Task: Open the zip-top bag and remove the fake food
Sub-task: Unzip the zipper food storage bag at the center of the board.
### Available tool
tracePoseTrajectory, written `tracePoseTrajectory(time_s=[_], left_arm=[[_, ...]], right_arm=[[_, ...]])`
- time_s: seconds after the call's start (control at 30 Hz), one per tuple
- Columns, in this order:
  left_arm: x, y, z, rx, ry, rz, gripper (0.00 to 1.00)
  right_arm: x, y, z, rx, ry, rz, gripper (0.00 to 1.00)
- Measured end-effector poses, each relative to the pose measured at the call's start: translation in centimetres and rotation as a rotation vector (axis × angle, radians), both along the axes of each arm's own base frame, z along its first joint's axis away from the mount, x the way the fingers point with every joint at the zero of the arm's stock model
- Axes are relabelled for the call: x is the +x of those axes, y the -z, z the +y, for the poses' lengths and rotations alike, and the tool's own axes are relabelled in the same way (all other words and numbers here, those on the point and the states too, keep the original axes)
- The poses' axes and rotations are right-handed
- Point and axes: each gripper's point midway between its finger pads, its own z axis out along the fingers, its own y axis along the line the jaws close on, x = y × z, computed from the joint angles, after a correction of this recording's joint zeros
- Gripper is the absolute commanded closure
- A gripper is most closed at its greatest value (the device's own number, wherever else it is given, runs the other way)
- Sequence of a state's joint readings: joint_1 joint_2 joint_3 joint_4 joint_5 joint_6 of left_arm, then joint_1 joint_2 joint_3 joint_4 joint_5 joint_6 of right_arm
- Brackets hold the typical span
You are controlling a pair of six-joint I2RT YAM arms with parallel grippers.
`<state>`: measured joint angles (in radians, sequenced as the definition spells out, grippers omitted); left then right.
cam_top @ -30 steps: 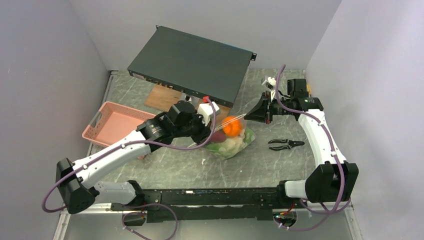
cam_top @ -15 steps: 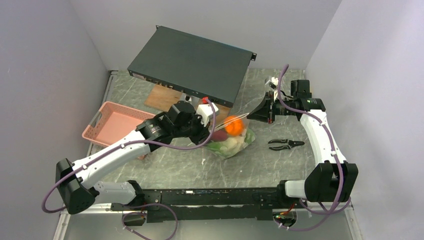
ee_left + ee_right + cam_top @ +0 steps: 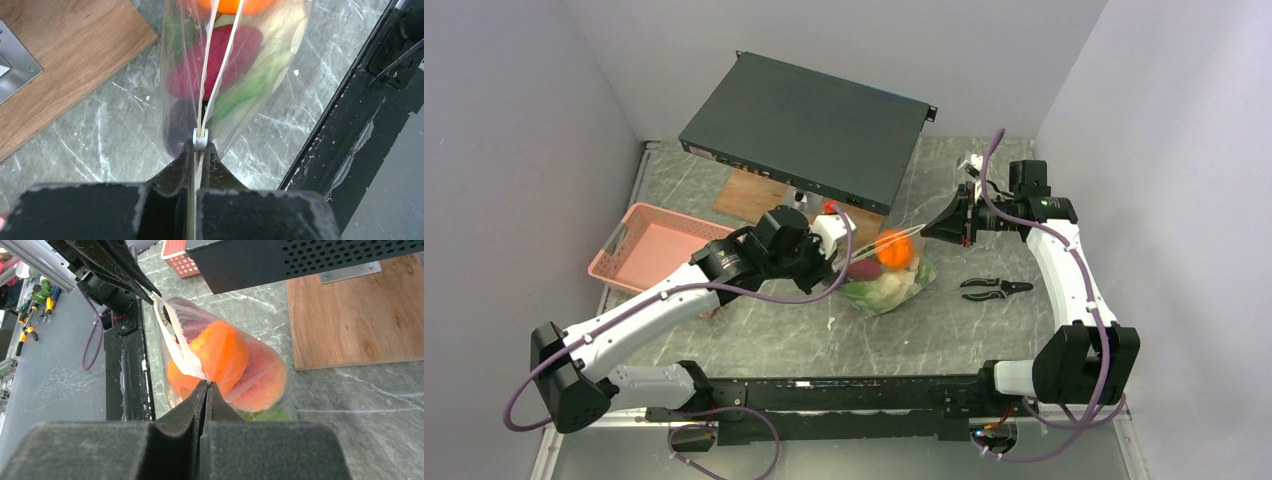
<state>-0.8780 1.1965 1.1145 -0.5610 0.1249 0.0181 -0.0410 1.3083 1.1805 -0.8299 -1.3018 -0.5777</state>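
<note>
The clear zip-top bag (image 3: pixel 902 288) hangs stretched between both grippers above the marble table. My left gripper (image 3: pixel 200 142) is shut on one end of its zip strip, right behind the white slider (image 3: pixel 200 139). At the other end my right gripper (image 3: pixel 206 383) is shut on the bag's top edge. The two strip halves run slightly apart ahead of the slider. The fake food is inside: an orange ball (image 3: pixel 220 352), a red-pink fruit (image 3: pixel 262 382), a dark red piece (image 3: pixel 225 55) and green pieces (image 3: pixel 250 85). From above, the left gripper (image 3: pixel 842 264) and right gripper (image 3: pixel 921 235) flank the orange ball (image 3: pixel 892 250).
A black rack unit (image 3: pixel 809 125) lies tilted at the back over a wooden board (image 3: pixel 746 192). A pink mesh basket (image 3: pixel 614 262) sits at the left. Black pliers (image 3: pixel 994 288) lie on the table right of the bag. Grey walls close in both sides.
The two grippers have drawn slightly apart, the left one to the left and the right one to the right, pulling the bag's top tighter. Both grips are unchanged.
</note>
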Motion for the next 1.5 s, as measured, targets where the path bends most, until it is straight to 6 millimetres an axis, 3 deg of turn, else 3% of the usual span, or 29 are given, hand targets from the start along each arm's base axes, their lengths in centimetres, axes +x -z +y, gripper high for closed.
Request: tracePoseTrajectory(time_s=[1.17,1.2,1.27,1.3,1.4,1.5], left_arm=[[-0.1,2.5,4.6,0.136,-0.048,0.012,1.00],[-0.1,2.5,4.7,0.136,-0.050,0.012,0.97],[0.0,2.5,4.7,0.135,-0.054,0.013,0.77],[0.0,2.4,4.8,0.133,-0.058,0.014,0.61],[0.3,2.0,5.2,0.116,-0.083,0.013,0.34],[0.6,0.7,6.1,0.060,-0.136,-0.003,0.16]], right_arm=[[0.4,0.5,-0.6,-0.015,0.024,-0.006,1.00],[0.4,0.5,-0.6,-0.015,0.023,-0.009,1.00],[0.4,0.5,-0.7,-0.016,0.021,-0.017,1.00],[0.3,0.5,-0.7,-0.016,0.018,-0.019,1.00],[0.0,0.6,-0.6,-0.011,0.004,-0.029,1.00],[-0.9,0.7,-0.3,-0.005,-0.037,-0.051,1.00]])
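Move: The left fingers already pinch the zip slider; the left end of the bag's mouth lies about 5 cm to their left and 3 cm below, practically level fore and aft. The dark red fake food is some 6 cm right, 1 cm ahead and 6 cm below, the orange one 12 cm right, 2 cm ahead, 4 cm below. From the right fingers, shut on the mouth's other end, that left end is roughly 24 cm left, 7 cm back and 7 cm below. Draw the left gripper, still pinching the slider, left and down along the zip, about 5 cm left and 2.5 cm down, to the left end of the bag's mouth, slowing to a stop there. Then spread its fingers wide, let go, and lift it a couple of centimetres while easing farther left. Keep the right gripper pinching the mouth's right end nearly in place as the counter-hold. ##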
